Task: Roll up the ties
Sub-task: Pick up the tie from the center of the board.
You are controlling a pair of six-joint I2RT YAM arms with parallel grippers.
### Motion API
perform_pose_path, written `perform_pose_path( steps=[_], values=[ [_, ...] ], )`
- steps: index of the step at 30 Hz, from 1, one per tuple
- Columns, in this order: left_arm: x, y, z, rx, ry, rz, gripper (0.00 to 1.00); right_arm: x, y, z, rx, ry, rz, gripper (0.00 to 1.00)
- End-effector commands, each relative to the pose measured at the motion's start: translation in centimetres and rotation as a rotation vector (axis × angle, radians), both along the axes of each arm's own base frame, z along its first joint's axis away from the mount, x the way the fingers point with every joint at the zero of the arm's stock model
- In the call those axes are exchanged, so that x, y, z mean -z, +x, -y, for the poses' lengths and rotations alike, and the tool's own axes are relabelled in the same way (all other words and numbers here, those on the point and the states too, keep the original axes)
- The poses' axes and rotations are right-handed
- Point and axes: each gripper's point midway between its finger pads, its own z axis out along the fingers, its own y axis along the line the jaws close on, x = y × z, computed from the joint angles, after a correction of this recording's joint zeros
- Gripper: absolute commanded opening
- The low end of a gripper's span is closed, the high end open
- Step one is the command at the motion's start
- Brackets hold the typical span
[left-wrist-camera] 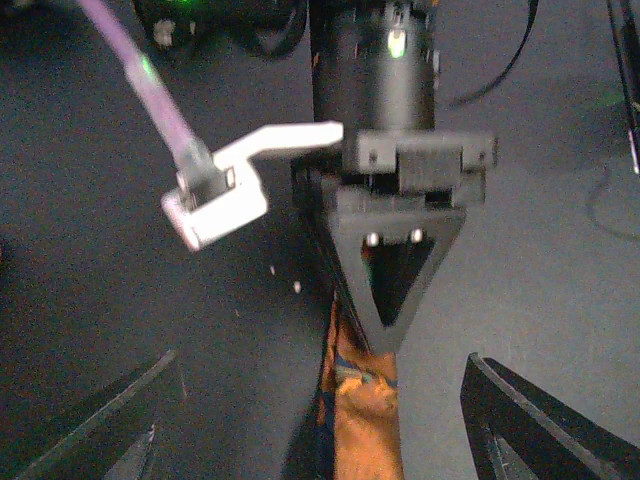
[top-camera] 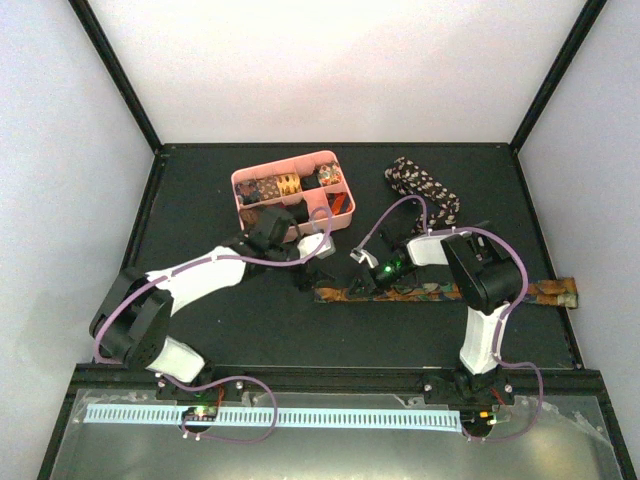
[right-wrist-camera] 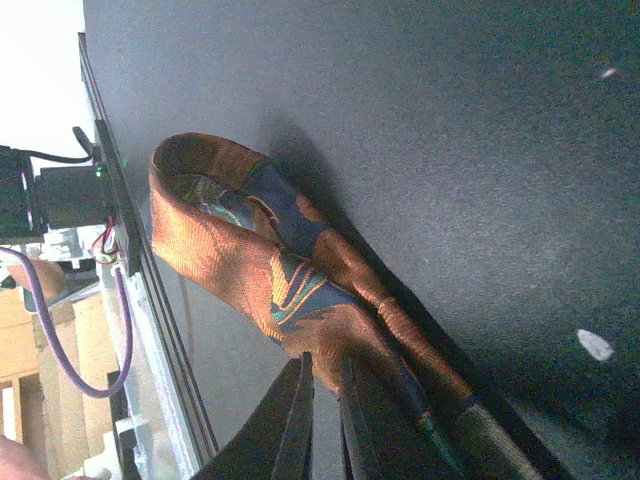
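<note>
An orange, brown and blue patterned tie (top-camera: 530, 291) lies flat along the table's front, running left to right. Its left end sits under both grippers. My right gripper (top-camera: 375, 280) (right-wrist-camera: 322, 365) is shut on this tie (right-wrist-camera: 250, 260) where the fabric is folded back into a loop. In the left wrist view the right gripper's triangular finger (left-wrist-camera: 400, 290) presses down on the tie (left-wrist-camera: 365, 430). My left gripper (top-camera: 308, 272) (left-wrist-camera: 320, 358) hovers open over that same end, its fingers (left-wrist-camera: 120, 430) apart on both sides of the fabric. A black speckled tie (top-camera: 425, 188) lies crumpled at the back.
A pink divided tray (top-camera: 285, 162) holding several rolled ties stands at the back left, just behind the left arm. The table's front edge and a metal rail (right-wrist-camera: 150, 300) run well in front of the right gripper. Purple cables (top-camera: 400, 215) loop over both arms.
</note>
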Motion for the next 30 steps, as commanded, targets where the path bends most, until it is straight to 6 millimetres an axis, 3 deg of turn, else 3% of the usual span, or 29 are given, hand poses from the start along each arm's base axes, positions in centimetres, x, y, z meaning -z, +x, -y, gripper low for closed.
perform_pose_path(
  steps=[1,6,19,24,30],
  values=[
    [3.3,-2.0,-2.6,0.058,0.293,-0.061,0.78,1.5,-0.1,0.6,-0.008,-0.065,0.016,0.1],
    [6.8,-3.3,-4.7,0.089,0.424,-0.088,0.79,1.8,-0.2,0.5,-0.008,-0.064,-0.002,0.09],
    [10.2,-3.2,-3.7,0.119,0.497,-0.094,0.76,1.9,-0.3,0.5,-0.012,-0.062,-0.008,0.1],
    [9.9,-3.0,-3.2,0.108,0.484,-0.095,0.55,2.0,-0.3,0.5,-0.015,-0.063,-0.011,0.1],
    [6.7,-2.4,-1.5,0.083,0.359,-0.052,0.41,2.0,-0.4,0.5,-0.018,-0.056,-0.02,0.1]
  ],
)
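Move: The tie's folded left end stands slightly off the board some 11 cm below the left hand, about 4 cm back and 3 cm to its left. The right gripper's fingertips are on the tie about 11 cm to the right of that end and level with it, so for the right hand the end lies 11 cm to its left and about 1 cm up. The pink box's middle is roughly 19 cm ahead of the left hand and 8 cm to its left. After a slight lift, the open left hand drops about 10 cm, drawing back and to its left by some 4 cm each, to bring its fingers astride the tie's folded end, while the wrist tips some 30 degrees so that the fingers, at first slanting right, point much more steeply down. Once low over the board, the fingers close from wide to about half open against the two side edges of the tie and come up barely a centimetre, while the right hand stays put with its fingers nearly shut on the tie. ##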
